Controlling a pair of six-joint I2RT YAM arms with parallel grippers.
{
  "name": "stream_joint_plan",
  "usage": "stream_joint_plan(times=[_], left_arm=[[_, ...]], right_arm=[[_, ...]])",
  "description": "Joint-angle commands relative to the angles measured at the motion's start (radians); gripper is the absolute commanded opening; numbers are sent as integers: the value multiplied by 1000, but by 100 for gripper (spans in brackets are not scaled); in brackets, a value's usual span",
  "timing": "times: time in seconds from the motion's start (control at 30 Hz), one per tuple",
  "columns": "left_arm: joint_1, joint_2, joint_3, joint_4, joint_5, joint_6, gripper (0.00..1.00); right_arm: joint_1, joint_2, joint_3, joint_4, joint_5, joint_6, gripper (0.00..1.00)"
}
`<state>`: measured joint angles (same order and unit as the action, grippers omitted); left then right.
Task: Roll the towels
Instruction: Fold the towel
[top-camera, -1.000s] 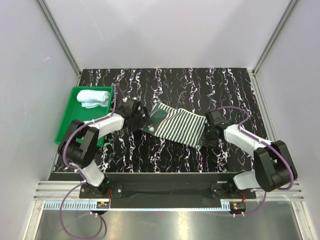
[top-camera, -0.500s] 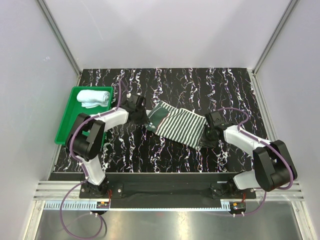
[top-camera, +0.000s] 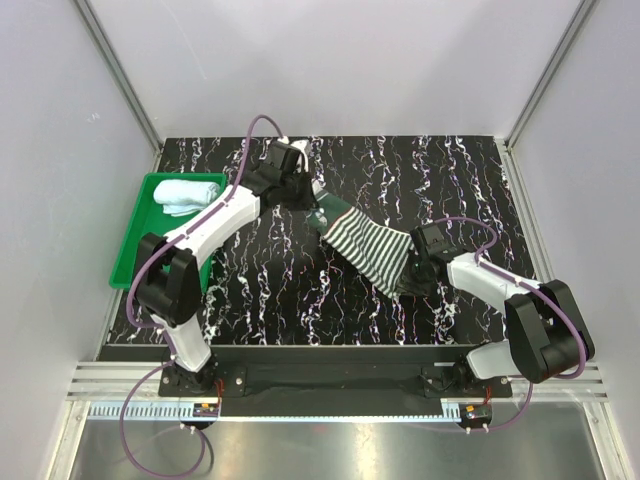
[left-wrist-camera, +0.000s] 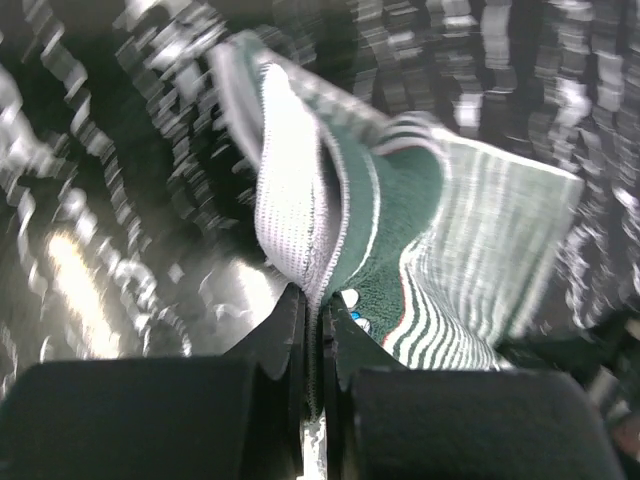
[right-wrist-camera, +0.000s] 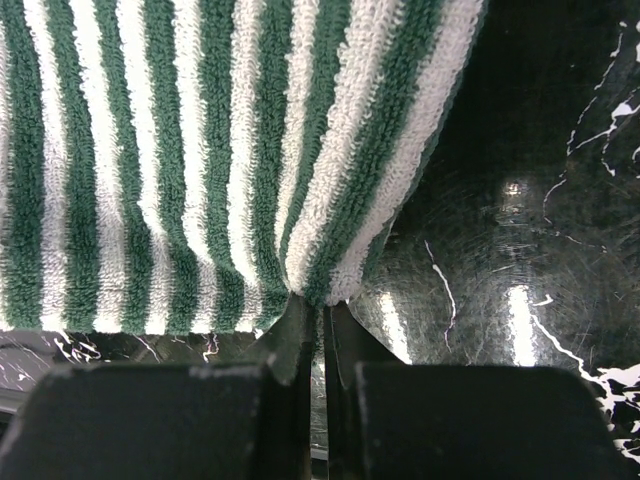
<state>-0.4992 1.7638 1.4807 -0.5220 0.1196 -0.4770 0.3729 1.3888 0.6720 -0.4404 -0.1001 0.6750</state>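
Note:
A dark-green-and-white striped towel (top-camera: 365, 245) is stretched between both arms over the marbled black table (top-camera: 280, 300). My left gripper (top-camera: 318, 200) is shut on its near left corner, lifted toward the back; in the left wrist view the towel (left-wrist-camera: 400, 200) hangs from the gripper (left-wrist-camera: 320, 310) and looks blurred. My right gripper (top-camera: 405, 275) is shut on the near right corner; its wrist view shows the striped towel (right-wrist-camera: 170, 150) pinched between the jaws of the gripper (right-wrist-camera: 322, 310). A light blue towel (top-camera: 188, 196) lies rolled in the green tray (top-camera: 135, 250).
The green tray sits at the table's left edge. White walls with metal rails (top-camera: 120, 80) enclose the back and sides. The arm bases (top-camera: 330, 380) stand along the near edge.
My left gripper shut on the striped towel's left corner, then carried it up and toward the back. The towel is now pulled taut on a diagonal. The right arm barely moved.

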Motion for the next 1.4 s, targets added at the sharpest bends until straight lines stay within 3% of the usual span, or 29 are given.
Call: stream_joint_plan(times=[0.0, 0.03, 0.17, 0.23, 0.3, 0.33, 0.43, 0.7, 0.77, 0.83, 0.9, 1.37], left_arm=[[-1, -26, 5, 123, 223, 178, 0], [-7, -35, -13, 205, 317, 211, 0], [-13, -50, 15, 214, 368, 241, 3], [-12, -56, 53, 174, 242, 235, 17], [-9, -55, 137, 50, 134, 227, 17], [-6, -56, 157, -25, 41, 218, 26], [19, -69, 164, -91, -47, 180, 32], [65, -99, -71, -69, -12, 152, 37], [65, -90, -101, -55, -18, 137, 42], [65, -98, -167, -17, -15, 118, 55], [65, -107, -207, 13, -3, 81, 60], [44, -96, -401, 135, -60, 11, 56]], right_arm=[[0, -2, -20, -21, 3, -2, 0], [1, -1, -20, -21, 7, 1, 0], [0, 7, -22, -20, 2, 1, 0], [0, 9, -20, -20, 0, 0, 0], [-2, 10, -18, -23, -3, 0, 0], [0, 9, -20, -23, -3, 1, 0], [-2, 12, -20, -20, -4, 0, 0], [0, 21, -25, -12, -13, -3, 0], [0, 21, -25, -11, -15, -3, 0], [0, 15, -28, -9, -20, -3, 0], [0, 19, -32, -3, -21, -3, 0], [0, 44, -32, 6, -36, -8, 0]])
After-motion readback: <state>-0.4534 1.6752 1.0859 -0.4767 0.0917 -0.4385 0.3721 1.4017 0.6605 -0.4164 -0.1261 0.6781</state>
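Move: The left hand already pinches the striped towel's badge end; the towel's middle lies about 13 cm to its right, 5 cm back and 12 cm lower. The green tray is some 29 cm left and 4 cm back, 15 cm below, with the rolled towel in it about 26 cm left, 6 cm ahead and 13 cm below. From the right hand, pinching the near right corner, the towel's middle is about 13 cm ahead, 9 cm left and 3 cm up. The left hand swings right, rises opening to release the towel, then sinks 15 cm back-left; the right keeps pinching. ##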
